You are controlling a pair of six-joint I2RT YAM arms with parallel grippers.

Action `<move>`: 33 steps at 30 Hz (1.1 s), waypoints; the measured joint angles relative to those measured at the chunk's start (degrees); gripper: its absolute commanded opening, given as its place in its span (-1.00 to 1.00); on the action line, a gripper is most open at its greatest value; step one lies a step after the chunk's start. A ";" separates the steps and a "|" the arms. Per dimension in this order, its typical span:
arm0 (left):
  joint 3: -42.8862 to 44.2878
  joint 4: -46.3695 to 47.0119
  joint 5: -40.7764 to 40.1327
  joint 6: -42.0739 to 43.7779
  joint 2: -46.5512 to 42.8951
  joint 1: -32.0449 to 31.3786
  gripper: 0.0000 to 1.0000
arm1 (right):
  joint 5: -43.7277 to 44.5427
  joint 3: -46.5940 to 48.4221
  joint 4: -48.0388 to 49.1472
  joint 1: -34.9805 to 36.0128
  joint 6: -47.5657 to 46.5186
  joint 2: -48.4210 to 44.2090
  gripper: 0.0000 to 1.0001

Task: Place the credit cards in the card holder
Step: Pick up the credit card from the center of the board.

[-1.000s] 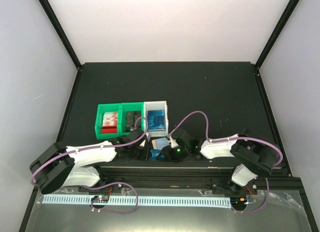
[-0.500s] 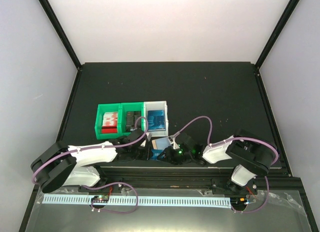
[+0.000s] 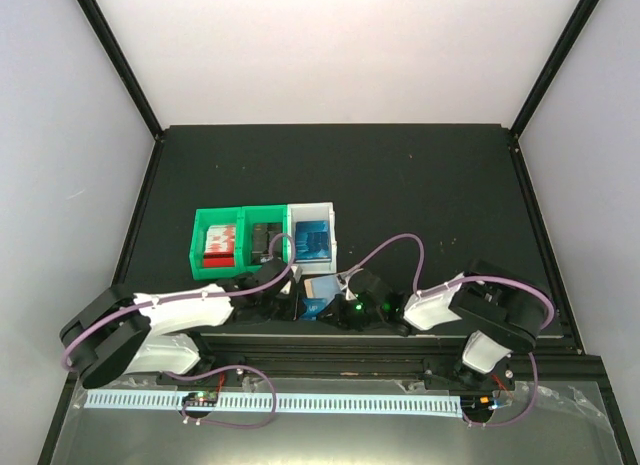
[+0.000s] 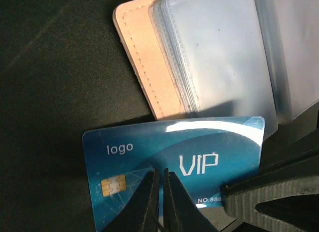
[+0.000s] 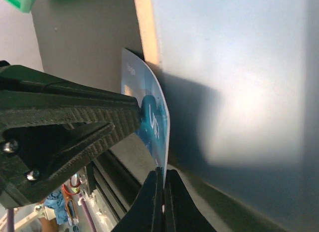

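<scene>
One blue credit card (image 4: 174, 159), printed "logo" and "VIP", overlaps the near edge of the clear sleeves of the open tan card holder (image 4: 142, 62). My left gripper (image 4: 161, 173) is shut, its tips resting against the card's face. In the right wrist view the credit card (image 5: 155, 119) shows edge-on, and my right gripper (image 5: 163, 173) is shut on its near edge. The card holder (image 5: 143, 27) lies just beyond it. From above, both grippers (image 3: 292, 303) (image 3: 335, 310) meet at the card (image 3: 312, 307), in front of the holder (image 3: 320, 287).
A white bin (image 3: 326, 215) holding more blue cards stands just behind the holder. Two green bins (image 3: 200, 230) (image 3: 262, 217) stand to its left, one of them with red-and-white things inside. The table's front rail runs right below the grippers.
My right gripper has closed onto the card's edge. The right arm's wrist has shifted slightly to the right and nearer. The left gripper has stayed shut in place.
</scene>
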 measured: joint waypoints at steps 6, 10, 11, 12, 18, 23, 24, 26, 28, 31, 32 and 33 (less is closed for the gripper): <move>-0.50 -3.80 -0.76 0.31 -4.85 -0.33 -0.33 | 1.16 0.22 -1.57 0.28 -1.66 -3.91 -0.98; 0.70 -9.68 -2.54 1.42 -10.40 -0.31 0.16 | 0.26 0.94 -5.09 -0.46 -5.84 -8.72 -0.98; 1.73 -11.54 -3.02 1.99 -11.96 -0.31 0.24 | -0.26 1.29 -7.08 -0.87 -7.65 -10.29 -0.98; 2.89 -12.96 -3.41 3.04 -13.44 -0.28 0.31 | -0.85 1.86 -9.68 -1.53 -9.79 -11.93 -0.98; 12.17 -17.90 -3.21 10.25 -20.13 1.16 0.73 | -6.45 8.50 -29.16 -8.90 -28.65 -21.53 -0.98; 18.01 -22.21 3.32 18.40 -21.53 3.34 0.81 | -12.26 11.91 -42.53 -13.42 -41.88 -27.15 -0.98; 18.80 -23.02 5.40 19.87 -21.49 3.48 0.81 | -13.55 12.31 -44.68 -13.60 -43.82 -27.96 -0.98; 20.24 -25.29 9.68 23.28 -21.09 3.52 0.79 | -16.79 12.94 -47.91 -13.64 -46.99 -29.75 -0.98; 21.33 -27.78 13.05 26.12 -20.24 3.52 0.75 | -19.06 13.22 -49.31 -13.64 -48.65 -30.77 -0.98; 21.77 -30.51 17.07 29.29 -18.99 3.52 0.72 | -22.23 13.46 -50.29 -13.66 -50.23 -31.78 -0.98; 21.75 -31.47 18.29 30.25 -18.64 3.52 0.71 | -23.28 13.46 -50.47 -13.64 -50.58 -32.06 -0.98; 21.75 -32.15 19.34 31.04 -18.38 3.52 0.70 | -24.15 13.46 -50.58 -13.64 -50.82 -32.30 -0.98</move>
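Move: The blue VIP credit card is already pinched near its right end by the right hand; its middle lies about 3 cm to the left of that hand, 1 cm ahead and roughly 1 cm below. From the shut left fingertips, the card's middle is about 1 cm to the right and 1 cm below. The card holder's middle lies some 4 cm ahead of the left hand and 4 cm to its right; the white card tray is about 14 cm ahead and 2 cm right. Upward go both hands, away from the board and the card holder. The right keeps its pinch on the card and lifts it about 14 cm, drawing some 5 cm right, tipping up and turning counter-clockwise. The left comes off the card's face, opens wide as it climbs some 17 cm, then draws back slightly and turns clockwise about 30 degrees, its fingers towards the card's free end. ##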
